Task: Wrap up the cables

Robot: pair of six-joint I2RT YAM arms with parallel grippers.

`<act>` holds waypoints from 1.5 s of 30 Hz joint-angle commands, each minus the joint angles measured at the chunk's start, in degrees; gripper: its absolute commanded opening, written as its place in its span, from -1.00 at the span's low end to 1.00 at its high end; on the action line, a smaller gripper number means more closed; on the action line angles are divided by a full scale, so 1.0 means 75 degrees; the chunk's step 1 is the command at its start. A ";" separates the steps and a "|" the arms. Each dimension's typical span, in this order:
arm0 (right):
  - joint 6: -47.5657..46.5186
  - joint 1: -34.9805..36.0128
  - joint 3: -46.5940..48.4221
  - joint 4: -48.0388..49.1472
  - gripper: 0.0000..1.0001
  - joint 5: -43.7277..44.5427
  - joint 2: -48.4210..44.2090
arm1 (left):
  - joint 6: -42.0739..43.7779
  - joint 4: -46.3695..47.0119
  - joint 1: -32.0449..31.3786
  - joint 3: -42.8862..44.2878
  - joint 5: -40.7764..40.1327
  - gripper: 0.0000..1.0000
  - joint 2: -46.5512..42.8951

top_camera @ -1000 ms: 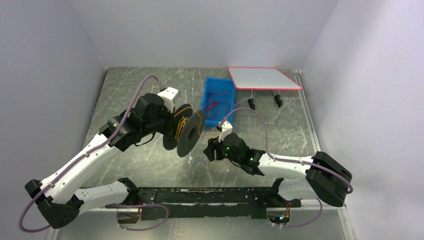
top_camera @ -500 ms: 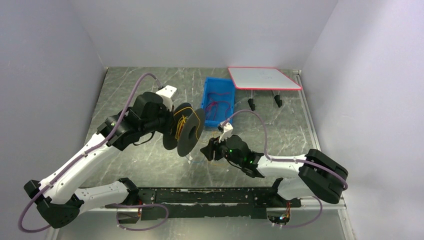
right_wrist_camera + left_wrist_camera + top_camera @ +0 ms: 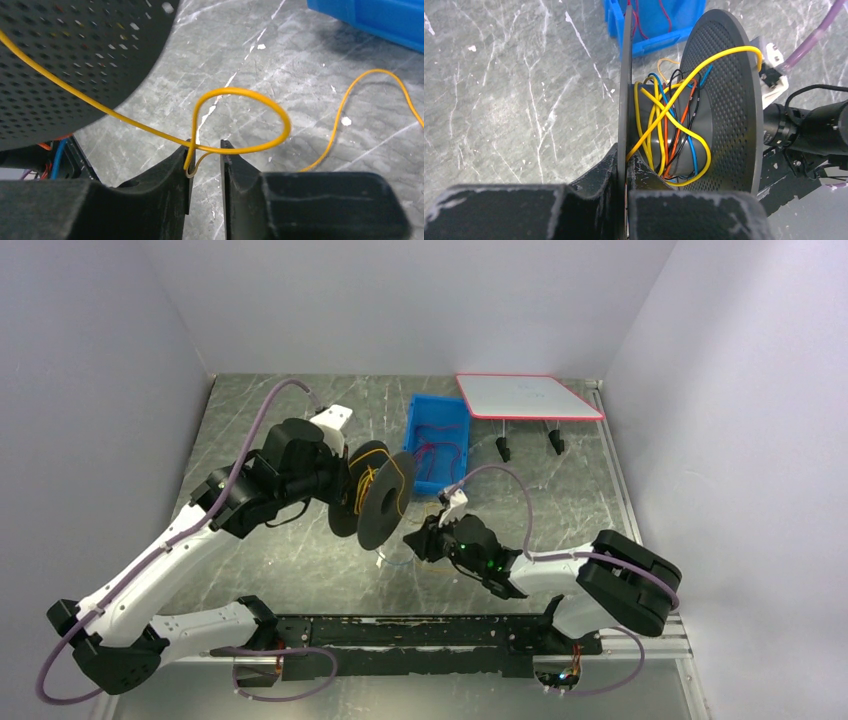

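Note:
My left gripper [image 3: 626, 155] is shut on the near flange of the dark grey spool [image 3: 724, 100] and holds it on edge above the table [image 3: 375, 498]. Yellow, orange, blue and black cables [image 3: 669, 130] lie loosely wound on its core. A yellow-orange cable [image 3: 250, 92] runs off the perforated flange, loops and passes between the jaws of my right gripper [image 3: 206, 150]. The jaws stand a little apart, with the cable against the left finger [image 3: 175, 167]. In the top view my right gripper [image 3: 412, 540] is just right of the spool. A red cable [image 3: 440, 453] lies in the blue bin.
A blue bin [image 3: 418, 418] stands behind the spool, and it also shows in the right wrist view [image 3: 370, 20]. A white board with a red rim [image 3: 527, 395] stands on short legs at the back right. The cable's free end trails on the table [image 3: 360, 120].
My right gripper has barely moved, but its arm has drawn in. The left arm and spool have shifted slightly up and back.

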 commanded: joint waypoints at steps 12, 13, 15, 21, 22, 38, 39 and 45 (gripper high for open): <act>-0.0125 0.0000 -0.1000 -0.0388 -1.00 0.0950 -0.1445 | -0.0322 0.0217 0.0030 0.0976 -0.0088 -0.86 -0.0053; -0.0126 -0.0002 -0.1073 -0.0485 -1.00 0.0964 -0.1595 | -0.0349 0.0188 0.0036 0.1062 -0.0142 -0.86 -0.0007; -0.0124 -0.0005 -0.1245 -0.0685 -1.00 0.0999 -0.1932 | -0.0390 0.0108 0.0053 0.1268 -0.0170 -0.86 0.0118; 0.0169 -0.0006 -0.1595 -0.1634 -1.00 0.1417 -0.2893 | -0.0257 0.0093 0.0313 0.1874 0.0199 -0.86 0.0493; 0.0245 -0.0004 -0.1604 -0.1843 -1.00 0.1516 -0.3041 | -0.0206 0.0099 0.0438 0.1964 0.0367 -0.86 0.0550; -0.0090 -0.0381 0.1345 -0.7143 -1.00 0.4556 -0.5439 | 0.0449 -0.0153 0.0703 0.0896 0.1226 -0.86 0.0246; -0.0354 -0.0466 0.1579 -0.7272 -1.00 0.4721 -0.5476 | 0.0482 -0.0112 0.0709 0.0735 0.1307 -0.86 0.0128; -0.1437 -0.0914 0.2634 -0.7514 -1.00 0.5681 -0.5264 | 0.0665 0.0009 0.0703 0.0081 0.1761 -0.86 -0.0259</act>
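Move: The yellow cable's loop is right at the right hand's part-open fingertips, about 1 cm ahead and level; the reel hangs some 5 cm ahead, 6 cm left and 10 cm above this hand. The blue bin is about 22 cm ahead, 6 cm right and 5 cm lower. From the left hand, already pinching the reel's left flange, the loop is roughly 3 cm back, 11 cm right and 17 cm down, and the reel's middle 2 cm ahead, 6 cm right and 6 cm below. The right hand shuts its fingers on the yellow cable and draws it away from the reel, first nearly level to the right for about 9 cm, then rising fast while still going right and somewhat forward, ending about 16 cm right and 16 cm up with the hand swung nearly 40 degrees clockwise and its fingertips tipping up. The left hand keeps its pinch on the reel's left flange, lifting the reel about 6 cm with a slight forward push and then lowering it back to about its starting height. ##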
